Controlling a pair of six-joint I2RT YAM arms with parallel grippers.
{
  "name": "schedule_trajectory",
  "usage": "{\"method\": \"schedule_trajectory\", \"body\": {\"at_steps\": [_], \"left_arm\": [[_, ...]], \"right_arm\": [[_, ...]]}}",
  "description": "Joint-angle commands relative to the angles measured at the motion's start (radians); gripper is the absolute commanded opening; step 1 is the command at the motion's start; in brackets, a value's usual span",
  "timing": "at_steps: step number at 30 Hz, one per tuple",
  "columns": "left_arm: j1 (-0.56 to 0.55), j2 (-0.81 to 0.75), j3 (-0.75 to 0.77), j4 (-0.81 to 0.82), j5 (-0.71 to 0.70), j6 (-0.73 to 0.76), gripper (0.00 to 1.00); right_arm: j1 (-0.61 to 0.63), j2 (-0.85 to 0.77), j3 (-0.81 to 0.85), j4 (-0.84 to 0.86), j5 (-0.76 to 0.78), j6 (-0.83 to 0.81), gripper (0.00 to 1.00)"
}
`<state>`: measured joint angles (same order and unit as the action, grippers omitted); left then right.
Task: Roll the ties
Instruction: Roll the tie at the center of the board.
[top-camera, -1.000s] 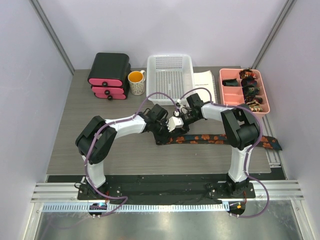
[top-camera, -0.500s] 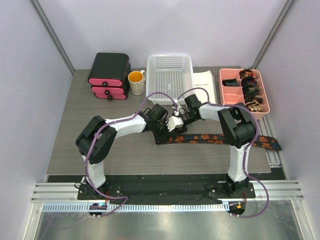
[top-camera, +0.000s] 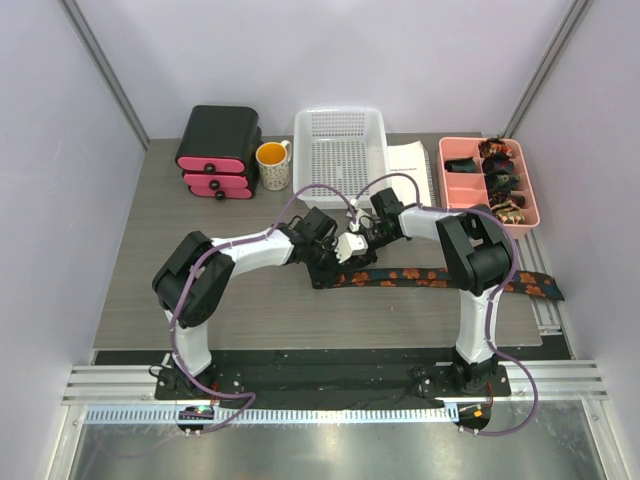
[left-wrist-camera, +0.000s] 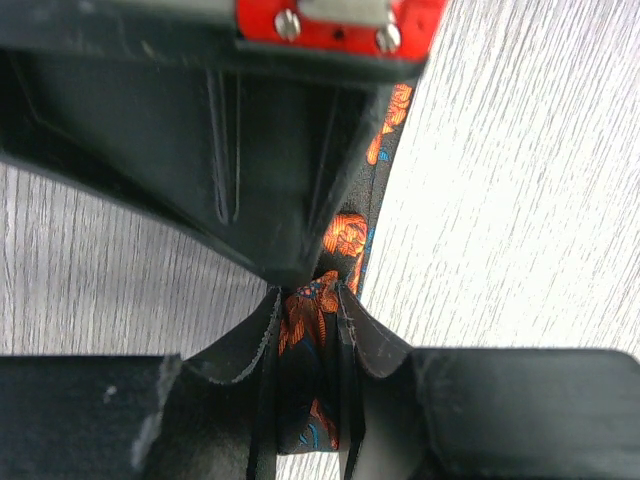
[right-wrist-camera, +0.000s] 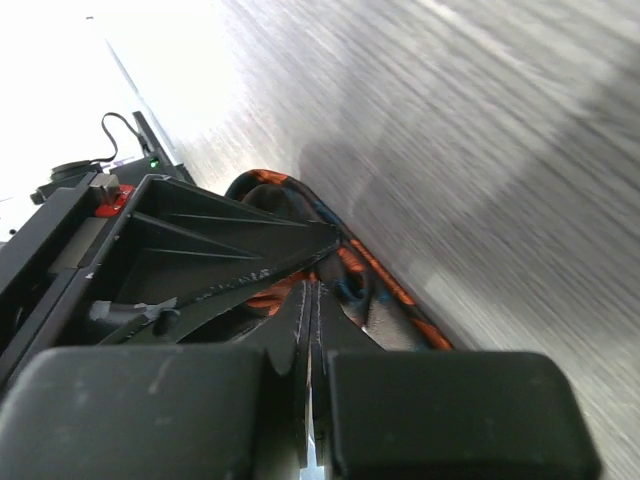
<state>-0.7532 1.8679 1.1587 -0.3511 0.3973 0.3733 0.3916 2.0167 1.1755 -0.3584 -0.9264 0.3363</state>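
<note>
One tie (top-camera: 440, 279), dark with orange flowers, lies stretched across the table from the centre to the right edge. Its left end is folded into a small bundle (left-wrist-camera: 312, 345), and my left gripper (left-wrist-camera: 308, 300) is shut on that bundle. The loose strip (left-wrist-camera: 385, 120) runs away from the jaws over the wood. My right gripper (right-wrist-camera: 312, 290) is shut, its pads pressed together with no fabric visible between them. Its tips rest against the tie (right-wrist-camera: 385, 285) right beside the left gripper (right-wrist-camera: 325, 238). From above, both grippers (top-camera: 333, 268) (top-camera: 350, 248) meet at the tie's left end.
A pink divided tray (top-camera: 442, 180) at the back right holds several coiled ties (top-camera: 500, 180). A white basket (top-camera: 300, 150), an orange-filled mug (top-camera: 272, 160) and a black-and-pink drawer box (top-camera: 218, 150) line the back. A paper sheet (top-camera: 410, 160) lies beside the basket.
My right gripper has closed from partly open to shut and edged slightly left toward the left gripper. The left gripper keeps its hold on the tie end.
</note>
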Motion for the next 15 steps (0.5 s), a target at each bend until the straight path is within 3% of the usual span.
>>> {"method": "schedule_trajectory", "body": {"at_steps": [1, 7, 8, 10, 15], "left_arm": [[-0.011, 0.048, -0.001, -0.023, -0.015, 0.007, 0.17], [-0.011, 0.051, -0.001, -0.025, -0.018, 0.007, 0.17], [-0.012, 0.053, 0.001, -0.026, -0.018, 0.006, 0.17], [-0.012, 0.051, 0.001, -0.026, -0.02, 0.006, 0.17], [-0.011, 0.056, 0.004, -0.028, -0.017, 0.007, 0.17]], "right_arm": [[-0.03, -0.001, 0.023, -0.074, 0.057, 0.023, 0.01], [-0.03, 0.005, 0.027, -0.076, -0.014, 0.039, 0.02], [-0.03, 0.001, 0.024, -0.076, -0.025, 0.043, 0.12], [-0.03, -0.025, 0.019, -0.073, -0.025, 0.04, 0.23], [-0.025, -0.058, -0.02, -0.062, -0.051, 0.05, 0.35]]}}
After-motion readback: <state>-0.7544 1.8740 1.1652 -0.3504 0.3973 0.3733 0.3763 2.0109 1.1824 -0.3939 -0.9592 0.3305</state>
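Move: The rolled end of the tie is still pinched in the left fingers, its middle about 1 cm to the right of the left hand and 1 cm below. From the right hand, whose fingers are shut right beside it, the roll sits some 3 cm left, 1 cm back and 2 cm below. The flat strip's middle lies about 21 cm right and 4 cm back of the right hand, the white basket roughly 24 cm ahead and 3 cm left. The right hand, fingers shut at the roll's cloth, eases about half a centimetre to the right, then spreads its fingers to about a third open and lifts a bit under 1 cm, staying right beside the roll with hardly any turn of the wrist. The left hand stays in place low over the board, tips slanting down and to the right, and keeps its pinch on the roll. ##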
